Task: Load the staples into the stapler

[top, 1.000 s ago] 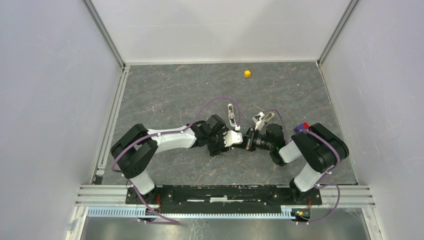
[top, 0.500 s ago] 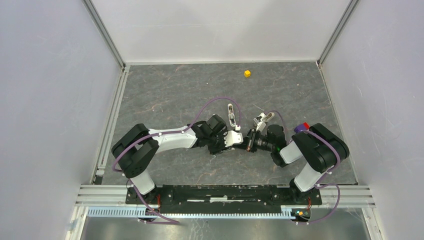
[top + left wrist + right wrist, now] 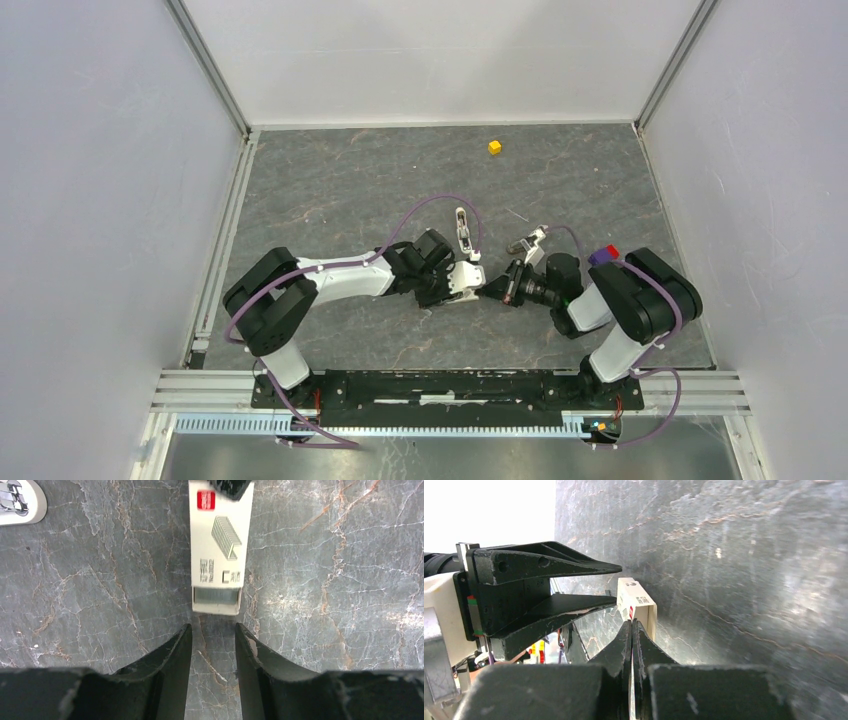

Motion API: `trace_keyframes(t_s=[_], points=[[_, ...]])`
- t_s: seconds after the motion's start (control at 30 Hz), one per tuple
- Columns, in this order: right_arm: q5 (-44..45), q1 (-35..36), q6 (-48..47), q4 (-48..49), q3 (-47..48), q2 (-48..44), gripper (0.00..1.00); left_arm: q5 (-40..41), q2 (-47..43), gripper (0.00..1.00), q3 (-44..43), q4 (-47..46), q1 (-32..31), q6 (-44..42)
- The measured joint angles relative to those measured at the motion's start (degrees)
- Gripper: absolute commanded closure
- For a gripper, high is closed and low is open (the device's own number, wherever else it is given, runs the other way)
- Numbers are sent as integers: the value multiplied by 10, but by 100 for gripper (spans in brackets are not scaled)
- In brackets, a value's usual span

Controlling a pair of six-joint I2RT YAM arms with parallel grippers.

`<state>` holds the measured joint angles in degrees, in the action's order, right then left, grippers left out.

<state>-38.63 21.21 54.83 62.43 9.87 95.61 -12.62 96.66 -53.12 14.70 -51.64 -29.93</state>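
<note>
A pale staple box (image 3: 220,545) with a red label lies flat on the table. At its open near end the grey staples (image 3: 215,596) show inside. My left gripper (image 3: 212,626) is open just short of that end, only bare table between its fingers. My right gripper (image 3: 631,622) is shut, its tips against the box's (image 3: 640,605) far end; I cannot tell whether it pinches a flap. The left gripper (image 3: 616,584) faces it from across the box. The white stapler (image 3: 462,232) lies just behind both grippers, also at the top left of the left wrist view (image 3: 17,502).
A small yellow cube (image 3: 494,147) sits near the back wall. A purple and red piece (image 3: 605,253) shows beside the right arm's elbow. Both arms meet low over the marbled table (image 3: 350,190) at its centre.
The left jaws have narrowed while staying in place. The right arm has slid a little right and toward the near edge, its wrist turning.
</note>
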Motion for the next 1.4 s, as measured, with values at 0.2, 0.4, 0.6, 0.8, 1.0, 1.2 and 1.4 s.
trace_keyframes(t_s=[0.2, 0.4, 0.6, 0.8, 1.0, 1.2, 1.4], points=[[-31, -56, -31, -30, -6, -10, 100, 6, 0, 50, -2, 5, 0, 0], [-50, -73, -61, -69, -1, -23, 100, 1, 0, 33, -10, 10, 0, 0], [-54, -73, -60, -64, -1, -23, 100, -13, 12, 26, -38, 2, -3, 0], [-56, -73, -48, -51, -1, -21, 100, -29, 40, 25, -64, 0, -6, 0], [-59, -70, -35, -34, -1, -16, 100, -42, 48, 25, -67, 0, -6, -1], [-61, -70, -21, -13, -3, -2, 100, -44, 55, 26, -71, 0, -6, -1], [-62, -70, -16, -2, -3, -1, 100, -45, 66, 28, -73, 0, -6, -6]])
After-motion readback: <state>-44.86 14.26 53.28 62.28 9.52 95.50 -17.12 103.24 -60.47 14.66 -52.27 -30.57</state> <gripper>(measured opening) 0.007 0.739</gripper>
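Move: The staple box lies just to the right of the left hand, its middle about 4 cm right, level ahead and 1 cm lower, with its open tray end facing that hand. From the right hand, whose shut tips are already on the box's far end, the box's middle is some 4 cm left, 1 cm ahead and 1 cm down. The stapler's middle lies about 16 cm ahead and 5 cm right of the left hand. A grey oblong thing stands roughly 12 cm ahead and 10 cm right of the right hand. Rightward go both hands: the right, fingers shut and still on the box's far end, quickly drags the box almost 3 cm, then eases back left by half a centimetre or so, keeping its tips on the end. The left spreads its fingers, lifts about 1.5 cm, follows some 4 cm to the right and sinks again, so they straddle the tray end. ##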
